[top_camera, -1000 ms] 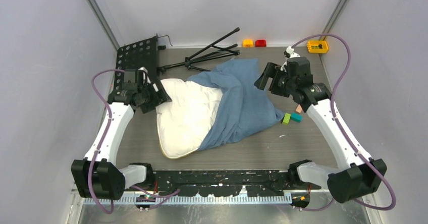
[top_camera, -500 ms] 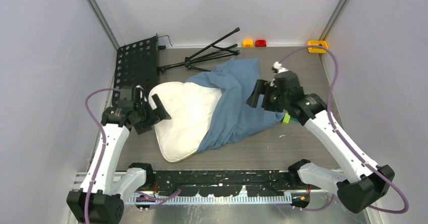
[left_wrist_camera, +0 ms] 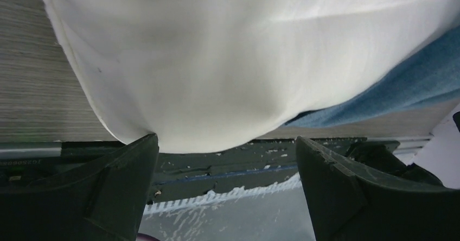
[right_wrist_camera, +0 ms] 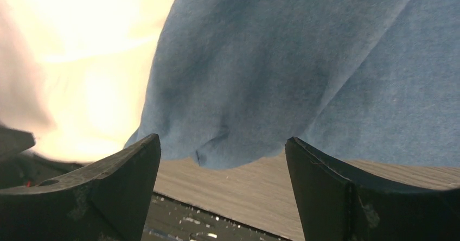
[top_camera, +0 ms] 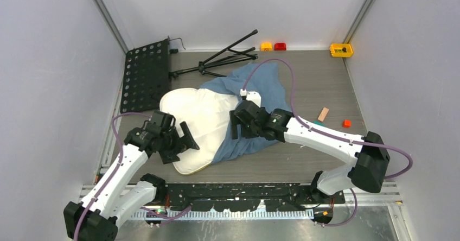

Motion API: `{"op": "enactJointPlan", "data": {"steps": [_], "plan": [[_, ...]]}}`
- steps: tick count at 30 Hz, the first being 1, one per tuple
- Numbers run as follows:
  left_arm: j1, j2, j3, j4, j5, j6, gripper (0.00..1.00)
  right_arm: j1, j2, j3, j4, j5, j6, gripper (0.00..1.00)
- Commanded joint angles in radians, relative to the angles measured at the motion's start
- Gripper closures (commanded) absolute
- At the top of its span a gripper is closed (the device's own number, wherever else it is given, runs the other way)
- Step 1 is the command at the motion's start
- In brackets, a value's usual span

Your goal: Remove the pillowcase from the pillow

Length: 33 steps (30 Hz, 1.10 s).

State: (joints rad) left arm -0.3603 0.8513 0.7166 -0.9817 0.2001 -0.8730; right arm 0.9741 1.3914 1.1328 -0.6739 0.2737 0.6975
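The cream-white pillow (top_camera: 195, 119) lies mid-table, its right half inside the dusty blue pillowcase (top_camera: 266, 92). My left gripper (top_camera: 186, 142) hovers open over the pillow's near-left edge. In the left wrist view the pillow (left_wrist_camera: 217, 62) bulges down to the left gripper (left_wrist_camera: 227, 139), nothing between the fingers, and the pillowcase (left_wrist_camera: 412, 83) shows at right. My right gripper (top_camera: 234, 126) is open over the pillowcase's mouth edge. In the right wrist view the right gripper (right_wrist_camera: 222, 139) frames the hem of the pillowcase (right_wrist_camera: 282, 62), with the pillow (right_wrist_camera: 92, 62) at left.
A black perforated plate (top_camera: 144, 73) and a folded tripod stand (top_camera: 222, 56) lie at the back left. Small orange (top_camera: 266, 46), red (top_camera: 280, 46) and yellow (top_camera: 341, 49) blocks sit along the back edge. A tan block (top_camera: 323, 114) and an orange cube (top_camera: 346, 123) lie right.
The left gripper let go of the pillow's far-left corner, opened wide and moved to its near-left edge. The right arm swung from the far right across the pillowcase to its mouth edge.
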Motion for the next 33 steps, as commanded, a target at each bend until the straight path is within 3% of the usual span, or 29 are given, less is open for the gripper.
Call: {"op": "enactJointPlan", "data": {"steps": [1, 8, 11, 14, 20, 22, 23, 26, 27, 28, 33], "plan": [[-0.006, -0.006, 0.003, 0.012, -0.118, -0.048, 0.0, 0.009, 0.02, 0.008, 0.055, 0.188, 0.065, 0.1], [-0.006, 0.005, -0.065, 0.061, -0.165, -0.075, 0.0, 0.009, 0.052, -0.075, 0.106, 0.194, 0.085, 0.1], [-0.006, 0.025, -0.107, 0.141, -0.142, -0.1, 0.01, 0.008, 0.06, -0.104, 0.148, 0.182, 0.087, 0.15], [-0.006, 0.036, -0.153, 0.25, -0.12, -0.146, 0.04, 0.009, 0.051, -0.134, 0.202, 0.166, 0.086, 0.37], [-0.006, 0.085, -0.209, 0.401, -0.174, -0.174, 0.12, 0.007, 0.037, -0.149, 0.224, 0.179, 0.074, 0.97], [-0.006, 0.112, -0.21, 0.434, -0.184, -0.159, 0.21, 0.003, 0.03, -0.152, 0.219, 0.191, 0.078, 1.0], [-0.006, 0.124, -0.211, 0.449, -0.187, -0.149, 0.32, 0.003, 0.025, -0.157, 0.219, 0.198, 0.08, 1.0], [-0.005, 0.144, -0.199, 0.469, -0.219, -0.119, 0.83, -0.011, -0.001, -0.176, 0.219, 0.225, 0.082, 1.0], [-0.005, 0.144, -0.182, 0.445, -0.254, -0.106, 0.95, -0.023, -0.013, -0.185, 0.218, 0.231, 0.077, 1.0], [-0.003, 0.142, -0.154, 0.397, -0.298, -0.092, 1.0, -0.045, -0.028, -0.191, 0.212, 0.234, 0.073, 1.0], [0.018, 0.096, -0.007, 0.226, -0.451, 0.019, 1.0, -0.211, -0.13, -0.225, 0.187, 0.193, 0.013, 1.0]]}}
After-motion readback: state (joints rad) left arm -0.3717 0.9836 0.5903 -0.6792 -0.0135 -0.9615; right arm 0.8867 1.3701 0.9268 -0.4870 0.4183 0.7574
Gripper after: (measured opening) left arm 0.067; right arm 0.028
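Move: The pillow fabric the left hand will pinch lies about 3 cm ahead of it and 7 cm below, level with it sideways. From that hand the black panel stands about 30 cm ahead and 16 cm left. For the right hand, the pillowcase fold is some 2 cm ahead, 1 cm to its right and 6 cm below. The exposed pillow's middle is about level ahead of it, 18 cm left and 7 cm below. Both open grippers come down and shut on cloth. The right pinches the blue pillowcase first, after sinking about 5 cm, then tugs it some 3 cm right, slightly forward and up, turning a little clockwise. The left sinks about 6 cm, easing forward and turning about 10 degrees counter-clockwise, pinches the white pillow cover, and keeps drawing it forward, now lifting slightly. ##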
